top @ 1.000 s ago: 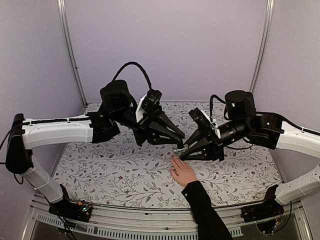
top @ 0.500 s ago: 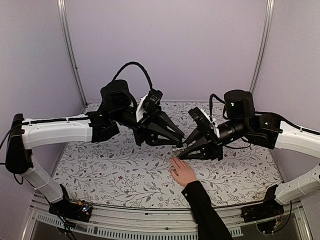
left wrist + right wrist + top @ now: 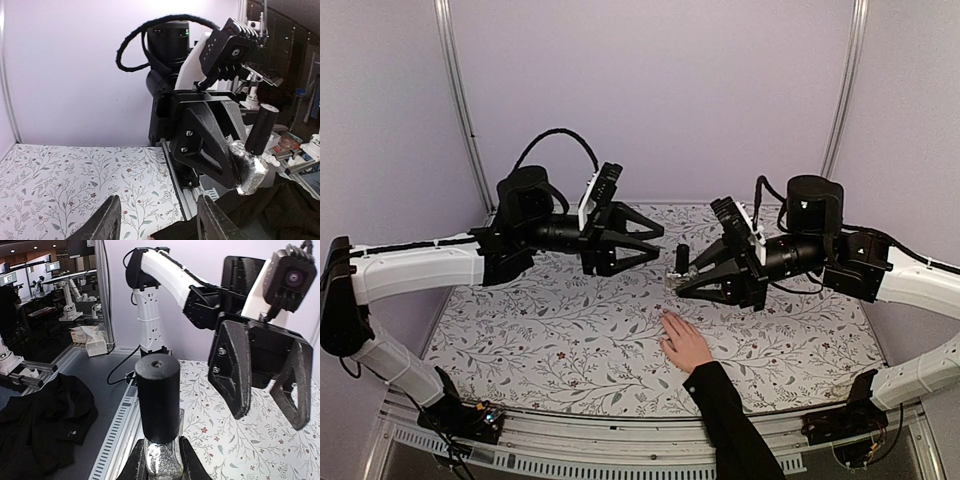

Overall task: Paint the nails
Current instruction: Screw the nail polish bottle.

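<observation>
A light-skinned hand (image 3: 684, 342) in a black sleeve (image 3: 730, 420) lies flat on the floral table, fingers pointing away from me; its nails are too small to make out. Just above and beyond the fingertips, my right gripper (image 3: 676, 284) is shut on a small silver-glitter bottle (image 3: 161, 462) with its tall black cap (image 3: 157, 396) on. My left gripper (image 3: 658, 243) hangs open a short way left of the bottle, empty. In the left wrist view its fingers (image 3: 106, 222) frame the table, with the bottle (image 3: 251, 169) ahead at the right.
The floral table cover (image 3: 550, 330) spreads under both arms. A metal rail (image 3: 620, 440) runs along the near edge. Lilac walls with upright poles (image 3: 460, 100) close the back and sides. The left gripper (image 3: 265, 377) fills the right wrist view's right side.
My left gripper has opened and drawn back up and to the left, away from the bottle's cap. The right gripper has lifted the bottle slightly. The hand has stayed put.
</observation>
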`<state>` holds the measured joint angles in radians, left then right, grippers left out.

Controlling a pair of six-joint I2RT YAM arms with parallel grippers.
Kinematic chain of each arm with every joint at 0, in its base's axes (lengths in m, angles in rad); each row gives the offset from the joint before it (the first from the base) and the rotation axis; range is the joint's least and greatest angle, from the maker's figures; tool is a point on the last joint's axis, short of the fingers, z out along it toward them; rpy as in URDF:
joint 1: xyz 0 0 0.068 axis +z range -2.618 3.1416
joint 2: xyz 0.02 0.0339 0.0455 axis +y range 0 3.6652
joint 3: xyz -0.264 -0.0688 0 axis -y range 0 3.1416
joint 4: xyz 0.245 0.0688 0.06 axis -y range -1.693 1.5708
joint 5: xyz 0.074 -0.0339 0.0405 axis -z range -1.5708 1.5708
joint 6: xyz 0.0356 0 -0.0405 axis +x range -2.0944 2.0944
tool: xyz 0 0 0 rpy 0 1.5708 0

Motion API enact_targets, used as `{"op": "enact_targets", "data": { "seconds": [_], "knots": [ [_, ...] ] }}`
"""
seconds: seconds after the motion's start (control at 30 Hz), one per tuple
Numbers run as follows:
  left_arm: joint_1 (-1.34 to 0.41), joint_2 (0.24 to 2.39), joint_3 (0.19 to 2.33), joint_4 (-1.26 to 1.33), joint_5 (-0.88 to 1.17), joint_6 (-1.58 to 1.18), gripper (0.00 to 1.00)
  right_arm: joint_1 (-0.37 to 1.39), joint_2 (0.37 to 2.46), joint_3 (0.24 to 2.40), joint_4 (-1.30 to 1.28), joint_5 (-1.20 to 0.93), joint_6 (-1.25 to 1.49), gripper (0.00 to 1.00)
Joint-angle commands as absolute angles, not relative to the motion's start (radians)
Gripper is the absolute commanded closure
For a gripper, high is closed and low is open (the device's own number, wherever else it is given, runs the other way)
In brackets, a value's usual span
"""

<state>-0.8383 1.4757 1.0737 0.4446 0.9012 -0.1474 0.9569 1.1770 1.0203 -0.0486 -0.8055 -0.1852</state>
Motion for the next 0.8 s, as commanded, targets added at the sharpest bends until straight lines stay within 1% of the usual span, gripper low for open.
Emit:
{"op": "enact_targets", "data": {
  "seconds": [0.0,0.17,0.33,0.47,0.77],
  "knots": [
    [-0.801,1.389,1.004,0.510,0.726,-0.210,0.45,0.938,1.148,0.998,0.026,-0.676,-0.142,1.00],
    [-0.769,1.317,0.938,0.523,0.554,-0.236,0.43,0.917,1.137,0.989,0.037,-0.554,-0.113,1.00],
    [-0.767,1.279,0.929,0.466,0.439,-0.232,0.43,0.900,1.136,0.989,0.039,-0.357,-0.070,1.00],
    [-0.770,1.262,0.911,0.469,0.394,-0.250,0.42,0.899,1.144,0.989,0.032,-0.216,-0.052,1.00],
    [-0.828,1.303,0.913,0.486,0.331,-0.236,0.42,0.899,1.207,1.017,0.000,-0.017,-0.030,1.00]
  ]
}}
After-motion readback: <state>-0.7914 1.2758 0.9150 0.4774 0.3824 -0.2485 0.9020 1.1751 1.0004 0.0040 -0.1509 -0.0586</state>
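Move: The nail polish bottle is already clasped in the right fingers, black cap upward, its middle about 1 cm left of and 1 cm above that hand's point. From the left hand, which is open and empty, the bottle lies some 7 cm back and 5 cm to the right, at about its height. The person's hand rests on the table roughly 9 cm ahead of the right hand, 1 cm to its right and 30 cm below. Keeping its pinch on the bottle, the right hand carries it forward about 13 cm, nearly level and easing slightly rightward, while the wrist swings some 40 degrees clockwise. The left hand, its fingers staying open and touching nothing, withdraws forward and left by about 9 cm, a little upward too, turning counter-clockwise so that its fingers point more outward. ##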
